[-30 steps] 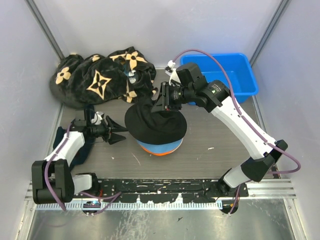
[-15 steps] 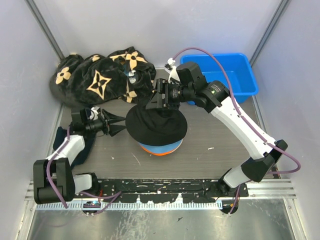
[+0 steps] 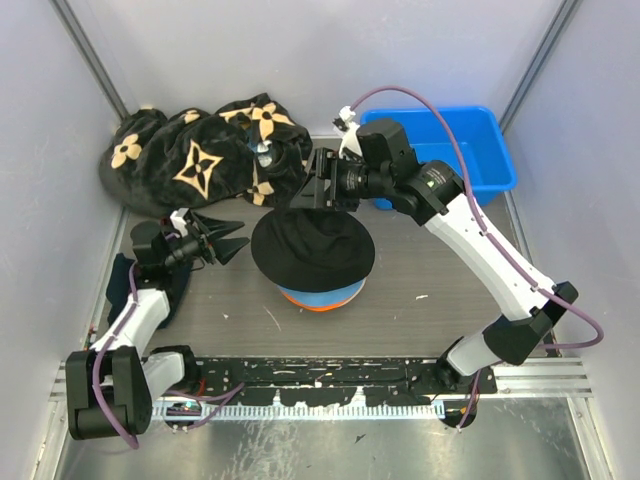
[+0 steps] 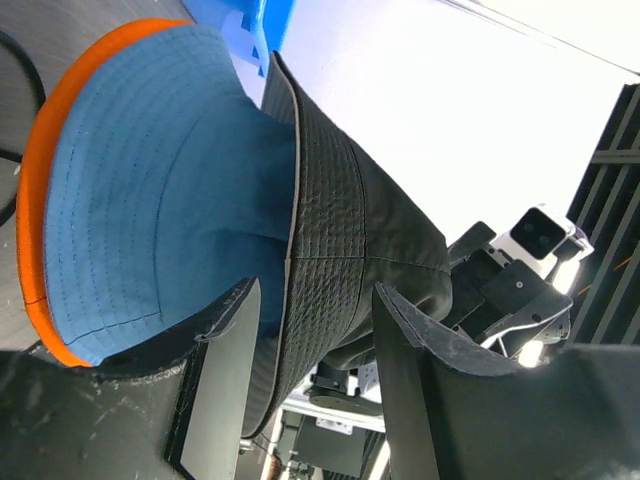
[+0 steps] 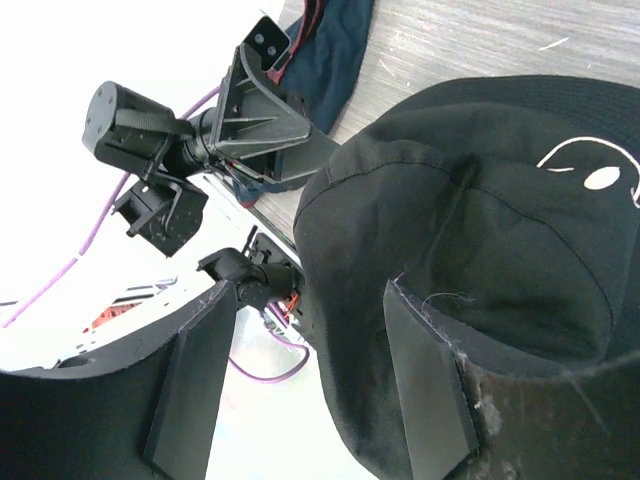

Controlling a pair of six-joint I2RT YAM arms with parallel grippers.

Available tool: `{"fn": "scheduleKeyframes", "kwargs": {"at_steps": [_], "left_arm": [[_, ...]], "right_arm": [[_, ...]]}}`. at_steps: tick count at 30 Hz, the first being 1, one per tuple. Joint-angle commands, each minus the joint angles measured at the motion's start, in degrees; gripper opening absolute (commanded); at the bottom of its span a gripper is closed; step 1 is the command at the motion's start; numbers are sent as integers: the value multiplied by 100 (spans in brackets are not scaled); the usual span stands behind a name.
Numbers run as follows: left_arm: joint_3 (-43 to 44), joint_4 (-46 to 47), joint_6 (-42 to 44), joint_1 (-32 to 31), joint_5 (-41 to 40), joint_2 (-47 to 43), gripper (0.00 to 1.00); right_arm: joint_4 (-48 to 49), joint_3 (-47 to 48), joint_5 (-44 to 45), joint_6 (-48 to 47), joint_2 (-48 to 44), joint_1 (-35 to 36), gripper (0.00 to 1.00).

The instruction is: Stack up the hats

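Note:
A black hat (image 3: 312, 250) lies on top of a stack in the middle of the table, over a light blue hat (image 3: 322, 295) and an orange hat (image 3: 312, 306) whose rims show below it. No beige hat is in view. My right gripper (image 3: 312, 190) is open and empty, just behind and above the black hat (image 5: 480, 230), apart from it. My left gripper (image 3: 234, 240) is open and empty, level with the stack's left edge. In the left wrist view the black brim (image 4: 330, 230) stands between the open fingers, with the blue hat (image 4: 150, 190) and orange rim (image 4: 40, 150) beside it.
A large black cloth with tan flower motifs (image 3: 200, 155) is heaped at the back left. A blue bin (image 3: 465, 145) stands at the back right. A dark navy garment (image 3: 150, 290) lies under my left arm by the left wall.
My right gripper has let go of the black hat and drawn back and up; the hat has settled flat on the stack. My left gripper has moved back and slightly left.

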Motion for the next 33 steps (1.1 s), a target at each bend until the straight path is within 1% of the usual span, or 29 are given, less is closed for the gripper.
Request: {"fn": "scheduleKeyframes", "kwargs": {"at_steps": [1, 7, 14, 18, 23, 24, 25, 29, 31, 33], "left_arm": [[-229, 621, -501, -16, -109, -114, 55], [-153, 113, -142, -66, -58, -236, 55], [-29, 194, -168, -281, -149, -278, 56], [-59, 182, -155, -496, -363, -294, 57], [105, 227, -138, -742, -540, -196, 56], [124, 234, -140, -763, -574, -177, 54], [136, 236, -141, -776, -607, -162, 49], [185, 217, -127, -787, -738, -14, 26], [251, 232, -57, -788, -747, 124, 15], [296, 295, 52, -788, -722, 313, 9]], "right_arm": [[290, 365, 211, 32, -139, 16, 66], [169, 669, 238, -16, 61, -36, 66], [142, 642, 274, -9, 106, -86, 66], [133, 629, 283, 5, 106, -115, 66], [133, 539, 319, 14, 82, -167, 66], [132, 503, 335, 2, 61, -174, 66], [132, 464, 362, -6, 39, -189, 66], [182, 156, 520, -40, -174, -367, 66], [267, -143, 549, -32, -420, -671, 67], [412, -573, 477, 3, -735, -1084, 66]]}}
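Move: Just right of the open left fingers, some 3 cm off, is the black hat's near brim edge; the hat's middle is about 15 cm to the right, 1 cm back and 3 cm above that hand. Under it are the blue hat, about 16 cm right, 2 cm back and 3 cm below the left hand, and the orange hat, another 2 cm lower. From the right hand, the black hat lies almost straight below, about 10 cm down and 1 cm right. Reaching right about 3 cm, the left hand dips slightly back and comes forward again, bringing its open fingertips over the black hat's left brim, then closes them to pinch that edge. The right hand, already open, lifts nearly 3 cm off the crown, then swings away forward and right about 4 cm, sinking again, fingers still wide. ##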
